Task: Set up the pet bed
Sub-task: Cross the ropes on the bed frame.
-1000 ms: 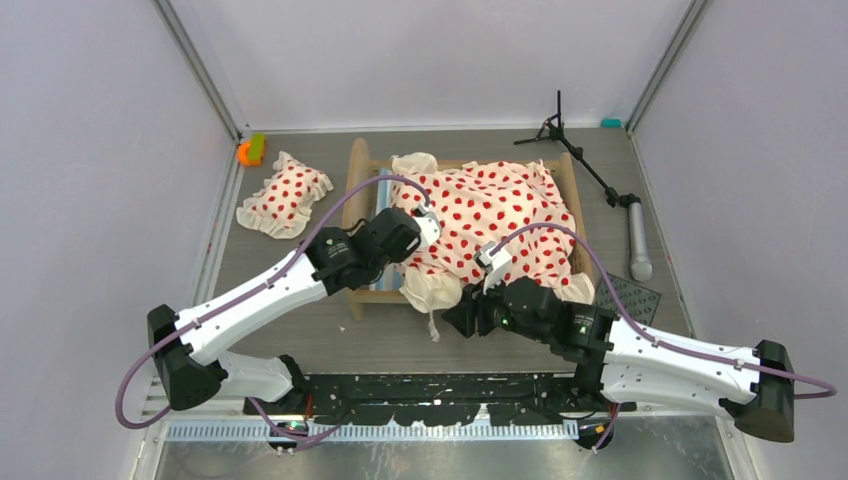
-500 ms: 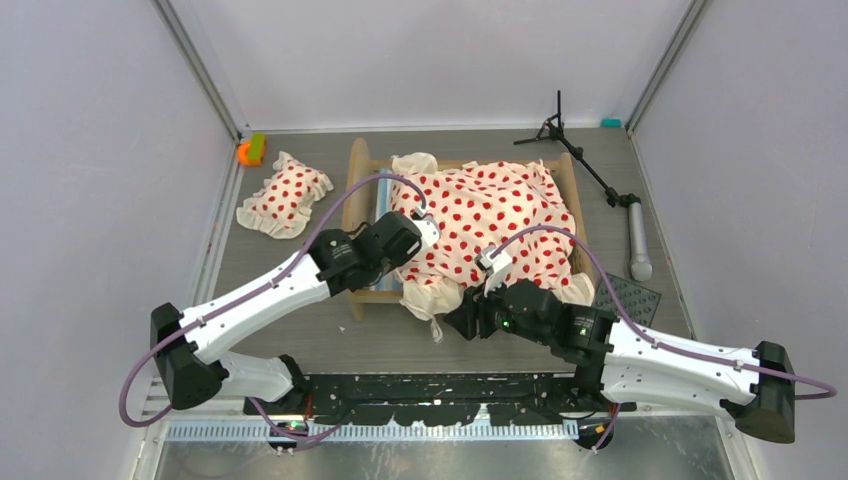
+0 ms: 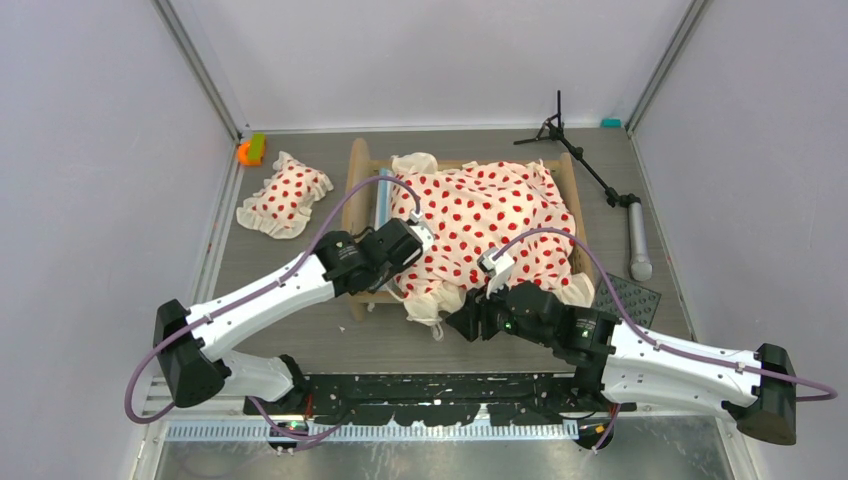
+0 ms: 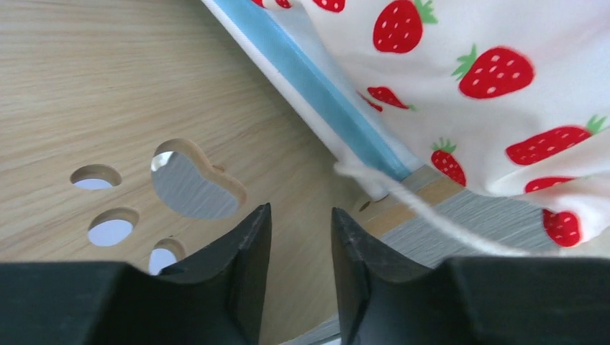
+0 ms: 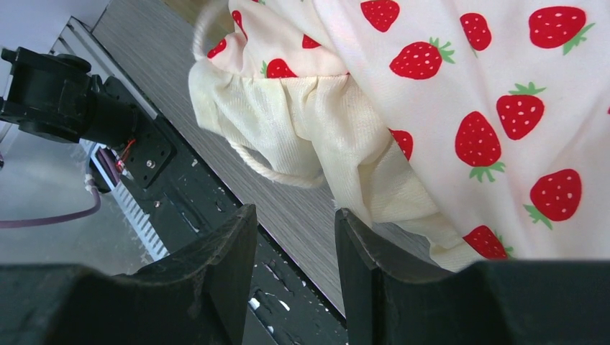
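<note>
The pet bed (image 3: 357, 176) is a light-wood frame in mid-table, its striped mattress (image 3: 384, 203) showing at the left end. A cream blanket with red strawberries (image 3: 490, 215) lies over it, its ruffle hanging past the near rail. A matching pillow (image 3: 285, 196) rests on the table to the left. My left gripper (image 3: 413, 241) is open and empty at the near left corner; its wrist view shows the paw-print end board (image 4: 108, 108), mattress edge (image 4: 309, 75) and blanket (image 4: 496, 93) beyond the gripper (image 4: 298, 219). My right gripper (image 3: 462, 320) is open beside the blanket's ruffle (image 5: 288, 122), and nothing sits in the gripper (image 5: 295, 219).
A black tripod (image 3: 575, 150) with a grey handle (image 3: 638, 245) lies at the back right, and a dark studded mat (image 3: 628, 298) sits by the right wall. An orange and green toy (image 3: 250, 150) is at the back left corner. The black base rail (image 5: 180, 194) runs just below the right gripper.
The left gripper has opened and let go of the blanket, drawing back slightly toward the near side. The blanket's near left corner has sagged a little lower. The right arm has barely moved.
</note>
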Robot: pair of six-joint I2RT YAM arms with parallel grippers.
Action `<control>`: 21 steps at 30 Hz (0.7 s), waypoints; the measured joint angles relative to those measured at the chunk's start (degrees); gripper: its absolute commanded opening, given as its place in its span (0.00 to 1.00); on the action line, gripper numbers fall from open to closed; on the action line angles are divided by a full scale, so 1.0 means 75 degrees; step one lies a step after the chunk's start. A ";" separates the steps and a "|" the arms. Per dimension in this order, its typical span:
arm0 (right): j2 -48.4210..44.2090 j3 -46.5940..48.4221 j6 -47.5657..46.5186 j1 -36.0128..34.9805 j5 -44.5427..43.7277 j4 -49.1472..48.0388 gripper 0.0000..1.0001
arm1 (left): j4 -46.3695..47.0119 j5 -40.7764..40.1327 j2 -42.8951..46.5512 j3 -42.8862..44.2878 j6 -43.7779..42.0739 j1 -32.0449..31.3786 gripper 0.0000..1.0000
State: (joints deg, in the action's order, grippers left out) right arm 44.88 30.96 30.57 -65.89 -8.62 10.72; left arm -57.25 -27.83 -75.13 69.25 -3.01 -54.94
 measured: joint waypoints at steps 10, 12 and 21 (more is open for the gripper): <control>-0.0003 0.0000 0.0003 0.0000 0.0026 0.0000 0.49 | -0.0029 0.0323 0.0399 0.0041 0.0219 -0.0012 0.59; -0.0023 0.0000 0.0000 0.0000 0.0020 0.0000 0.50 | -0.0026 0.0388 0.0647 0.0184 0.0289 -0.0009 0.67; -0.0009 0.0667 -0.0344 -0.0067 -0.0440 0.0041 0.51 | 0.0323 0.0079 0.1821 0.1399 0.0953 0.1029 0.80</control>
State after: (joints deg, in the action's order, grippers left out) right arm 44.82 35.97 27.99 -66.39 -11.92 11.03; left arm -54.83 -27.24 -61.47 79.75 4.14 -47.22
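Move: The rope end, seemingly already out of the left fingers, hangs roughly 4 cm to the left hand's right, 1 cm back and 3 cm below. The bed's left end board is centred some 12 cm ahead and 3 cm to the left; the sheet's frilled corner is about 13 cm right, 4 cm back, 8 cm down. From the right hand, the rope end lies roughly 16 cm left, 7 cm ahead and 1 cm below. Spread the left gripper from about a third to four fifths open beside the freed rope, easing back barely a centimetre, then lift away fast, about 13 cm up with a late drift left and slightly forward. Roll it some 25 degrees, left side dropping, and tip the fingers up about 15 degrees. Late on, raise the half-open, empty right gripper about 4 cm off the frilled corner. ##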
